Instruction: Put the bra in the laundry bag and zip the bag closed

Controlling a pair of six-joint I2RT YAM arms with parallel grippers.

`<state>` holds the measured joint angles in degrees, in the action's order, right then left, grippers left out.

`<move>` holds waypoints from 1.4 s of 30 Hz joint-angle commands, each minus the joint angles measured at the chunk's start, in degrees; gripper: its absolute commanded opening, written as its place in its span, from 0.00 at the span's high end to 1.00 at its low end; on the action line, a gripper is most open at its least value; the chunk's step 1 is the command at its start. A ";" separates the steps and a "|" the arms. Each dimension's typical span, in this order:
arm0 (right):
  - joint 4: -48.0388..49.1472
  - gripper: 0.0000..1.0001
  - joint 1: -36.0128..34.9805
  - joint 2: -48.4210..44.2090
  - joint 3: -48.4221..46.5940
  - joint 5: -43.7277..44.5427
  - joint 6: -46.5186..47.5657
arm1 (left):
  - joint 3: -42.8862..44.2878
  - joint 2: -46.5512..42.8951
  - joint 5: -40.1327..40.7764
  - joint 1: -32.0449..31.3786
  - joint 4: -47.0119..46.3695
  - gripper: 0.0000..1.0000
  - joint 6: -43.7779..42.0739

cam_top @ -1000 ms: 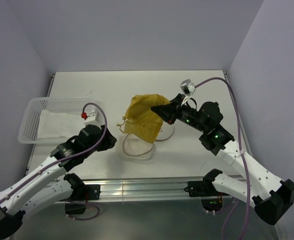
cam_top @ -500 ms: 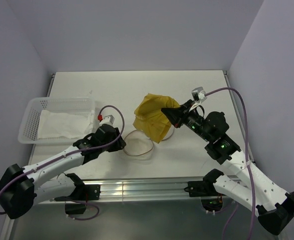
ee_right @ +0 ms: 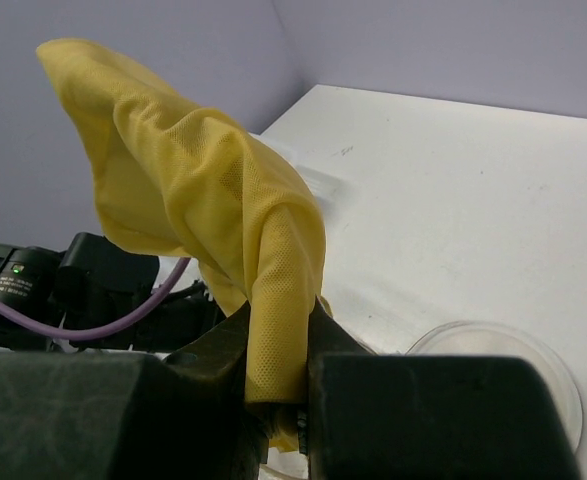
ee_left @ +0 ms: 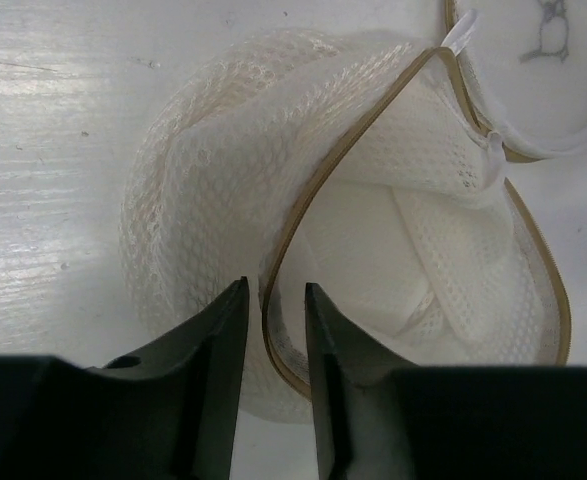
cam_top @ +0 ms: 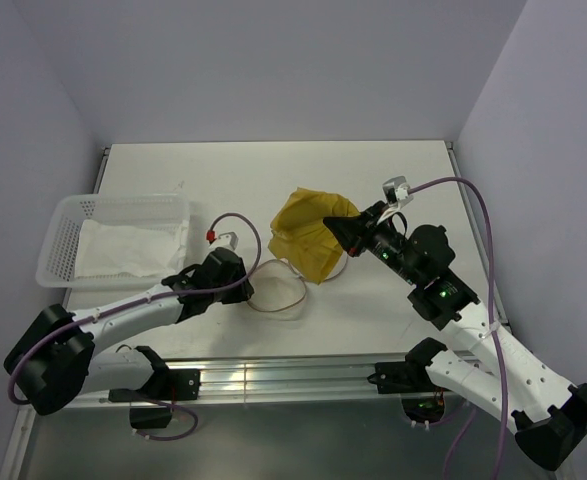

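The laundry bag (cam_top: pixel 278 292) lies open on the table, a white mesh drum (ee_left: pixel 373 250) with a brownish zipper rim. Its round lid (ee_left: pixel 553 60) with dark marks is flipped away at the top right. My left gripper (cam_top: pixel 248 283) is at the bag's near-left edge. Its jaws (ee_left: pixel 273 290) are narrow, with the zipper rim running between them and a small gap on each side. My right gripper (cam_top: pixel 335 233) is shut on the mustard-yellow bra (cam_top: pixel 308 235), which hangs above and just behind the bag. The bra's fabric (ee_right: pixel 193 190) drapes over the right fingers (ee_right: pixel 223 345).
A white perforated basket (cam_top: pixel 63 215) holding a white cloth (cam_top: pixel 123 248) stands at the left of the table. A pale round disc (ee_right: pixel 503 370) lies on the table under the right gripper. Purple walls close in the back and sides.
My left gripper has moved right to the bag's rim, and its jaws have narrowed around the rim. The right gripper shifted slightly right with the bra, then held still.
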<state>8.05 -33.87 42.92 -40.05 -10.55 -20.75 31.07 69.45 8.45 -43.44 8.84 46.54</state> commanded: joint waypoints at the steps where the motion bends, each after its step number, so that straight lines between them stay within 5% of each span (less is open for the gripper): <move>1: 3.63 1.00 0.29 -1.08 0.24 0.44 -0.60 | 0.48 0.07 1.57 -0.77 -1.55 0.65 -1.81; 5: 5.29 1.00 0.47 -0.82 0.85 0.00 -1.65 | 0.57 -1.51 2.10 -1.03 -1.72 1.00 -1.72; 20: 26.21 1.00 0.21 9.55 7.17 -7.56 -6.05 | 4.44 -14.08 -2.91 -1.30 -4.89 1.00 -3.92; 31: 30.88 1.00 -2.25 12.80 18.77 -6.51 -10.01 | 5.32 -14.52 -3.87 -1.29 -8.31 1.00 -4.53; 42: 31.15 1.00 -10.68 19.74 20.72 -3.70 -11.33 | 8.39 -12.41 -6.34 -1.21 -11.39 1.00 -5.06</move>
<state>35.55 -42.52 61.14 -19.40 -15.94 -31.14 36.69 56.75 3.64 -44.51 1.69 42.48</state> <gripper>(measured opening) 0.146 0.015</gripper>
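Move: Right at the left fingertips, a centimetre or two below, runs the near left rim of the laundry bag; the bag's open mouth has its middle roughly 8 cm to that hand's right and 2 cm ahead. The bag's round lid flap lies some 20 cm right and 11 cm ahead. From the right hand, still holding the bra, the mouth is about 13 cm left, 1 cm ahead and 29 cm below; the flap is 9 cm ahead, 1 cm left and 30 cm below. Pinching the mesh bag's rim as its fingers shut, the left hand then hoists it some 13 cm, drifting a little right while its fingers tip upwards. The right hand keeps its grip on the bra, eases forward and left, then sinks about 16 cm with a further shift left and slightly back, fingers tipping down, to bring the bra to the open mouth. ##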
